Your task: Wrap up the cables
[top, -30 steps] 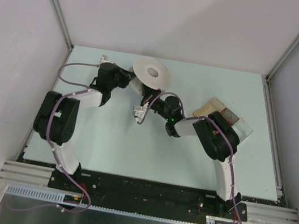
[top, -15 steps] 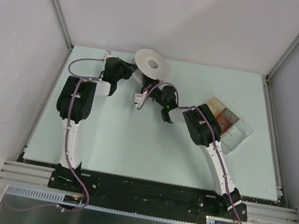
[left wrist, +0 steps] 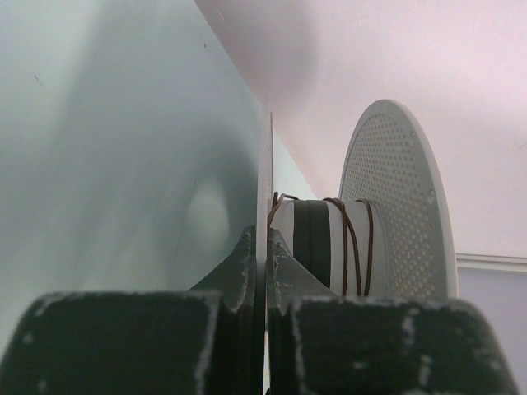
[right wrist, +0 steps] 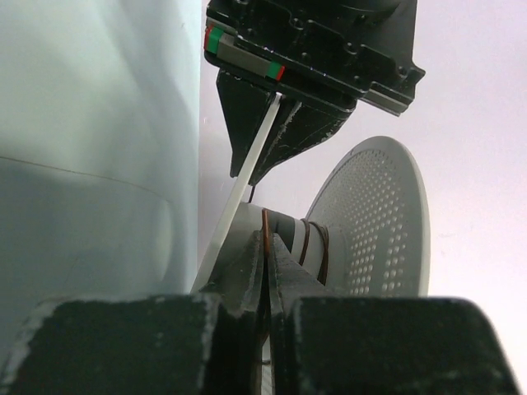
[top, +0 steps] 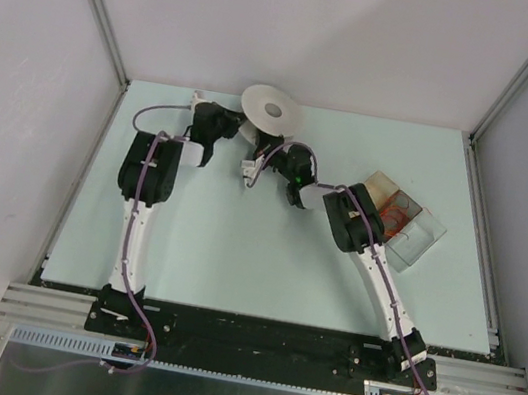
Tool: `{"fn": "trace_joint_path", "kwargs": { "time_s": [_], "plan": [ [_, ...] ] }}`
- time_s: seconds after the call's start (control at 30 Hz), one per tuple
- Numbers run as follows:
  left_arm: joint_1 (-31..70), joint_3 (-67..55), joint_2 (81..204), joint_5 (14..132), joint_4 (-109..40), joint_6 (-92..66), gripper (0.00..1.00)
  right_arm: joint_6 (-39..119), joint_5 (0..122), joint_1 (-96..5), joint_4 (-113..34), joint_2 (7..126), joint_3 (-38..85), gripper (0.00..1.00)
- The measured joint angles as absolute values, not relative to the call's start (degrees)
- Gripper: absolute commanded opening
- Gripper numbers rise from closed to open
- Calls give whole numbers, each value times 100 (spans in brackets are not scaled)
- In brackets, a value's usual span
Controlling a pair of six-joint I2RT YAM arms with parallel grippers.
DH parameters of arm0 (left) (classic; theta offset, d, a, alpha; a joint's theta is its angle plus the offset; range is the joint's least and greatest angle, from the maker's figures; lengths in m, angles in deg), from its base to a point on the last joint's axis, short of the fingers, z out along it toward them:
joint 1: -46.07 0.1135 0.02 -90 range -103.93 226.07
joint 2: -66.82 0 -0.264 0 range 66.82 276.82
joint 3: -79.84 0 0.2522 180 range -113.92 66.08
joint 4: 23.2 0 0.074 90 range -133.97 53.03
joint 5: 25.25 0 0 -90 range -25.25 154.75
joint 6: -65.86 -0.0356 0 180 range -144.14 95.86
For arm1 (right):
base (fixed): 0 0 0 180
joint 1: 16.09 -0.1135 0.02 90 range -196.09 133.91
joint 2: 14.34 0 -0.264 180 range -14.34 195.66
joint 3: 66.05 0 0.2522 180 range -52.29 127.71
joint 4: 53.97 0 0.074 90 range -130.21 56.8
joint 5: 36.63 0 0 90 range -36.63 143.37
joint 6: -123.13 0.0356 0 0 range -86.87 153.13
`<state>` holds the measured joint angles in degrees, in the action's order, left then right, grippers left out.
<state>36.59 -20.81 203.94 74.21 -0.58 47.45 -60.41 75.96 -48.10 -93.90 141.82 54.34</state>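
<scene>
The white perforated spool (top: 271, 111) is held roughly upright near the table's far edge. My left gripper (left wrist: 265, 239) is shut on the thin rim of one spool flange (left wrist: 268, 164). The other, perforated flange (left wrist: 403, 206) faces up. The cable (left wrist: 352, 247), a thin brown wire, makes a few turns round the grey hub. My right gripper (right wrist: 266, 243) is shut on a strand of the cable (right wrist: 265, 220) just in front of the hub. In the right wrist view, the left gripper (right wrist: 265, 169) clamps the flange above. From overhead, the left gripper (top: 232, 133) and right gripper (top: 261, 164) meet beneath the spool.
A clear tray (top: 418, 246) holding a small orange-red wire coil (top: 394, 217) sits at the right, beside the right arm's elbow. The back wall rises just behind the spool. Purple cords run along both arms.
Both arms have stretched toward the far edge, carrying the spool back with them. The right elbow has swung left off the tray, uncovering it. Both grips are unchanged.
</scene>
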Motion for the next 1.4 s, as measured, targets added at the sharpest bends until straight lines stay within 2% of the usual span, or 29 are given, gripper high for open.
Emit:
{"fn": "trace_joint_path", "kwargs": {
  "time_s": [0.17, 0.33, 0.5, 0.6, 0.7, 0.8, 1.1, 1.4],
  "plan": [
    [3694, -2271, 20617, 7735, -98, 4797, 24, -6270, 7607, -4746, -9103, 14503, 5969, 0],
    [3399, -1950, 20622, 8564, -402, 4810, 31, -6425, 7082, -4545, -8708, 14682, 6275, 0],
    [3342, -1456, 20379, 8747, -277, 4944, 35, -6439, 7109, -4377, -8633, 14715, 6356, 3],
    [3428, -1017, 20060, 8811, -340, 4939, 37, -6439, 7056, -4377, -8633, 14715, 6358, 14],
    [3471, -671, 19780, 8800, -426, 4935, 42, -6443, 7054, -4379, -8655, 14715, 6341, 38],
    [3495, -392, 19527, 8793, -504, 4924, 43, -6467, 6991, -4386, -8942, 14687, 6153, 46],
    [3495, 131, 19033, 8791, -622, 4795, 44, -6495, 6945, -4449, -9512, 13981, 4695, 40],
    [3495, 531, 18639, 8789, -644, 4633, 45, -6434, 6925, -4611, -10002, 13334, 3336, 41]
  ]
}}
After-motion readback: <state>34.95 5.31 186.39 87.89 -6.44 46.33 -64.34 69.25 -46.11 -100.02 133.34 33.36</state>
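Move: Both grippers are still on the spool near the table's far edge. The left one pinches its lower flange, with the spool's middle about 5 cm ahead, 5 cm to the right and 4 cm above. The right one is shut between the flanges on the brown cable, which is right at its fingertips. From it the spool's middle is some 5 cm ahead, 2 cm to the left and 1 cm higher. The left fingers let go of the flange, opening to nearly half as that hand dips and swings right, then backs off about 14 cm, tipping and turning clockwise some 15 degrees. The right hand keeps its pinch on the cable while going about 5 cm forward and as far right, then releases the cable and backs out from between the flanges, 7 to 8 cm. ##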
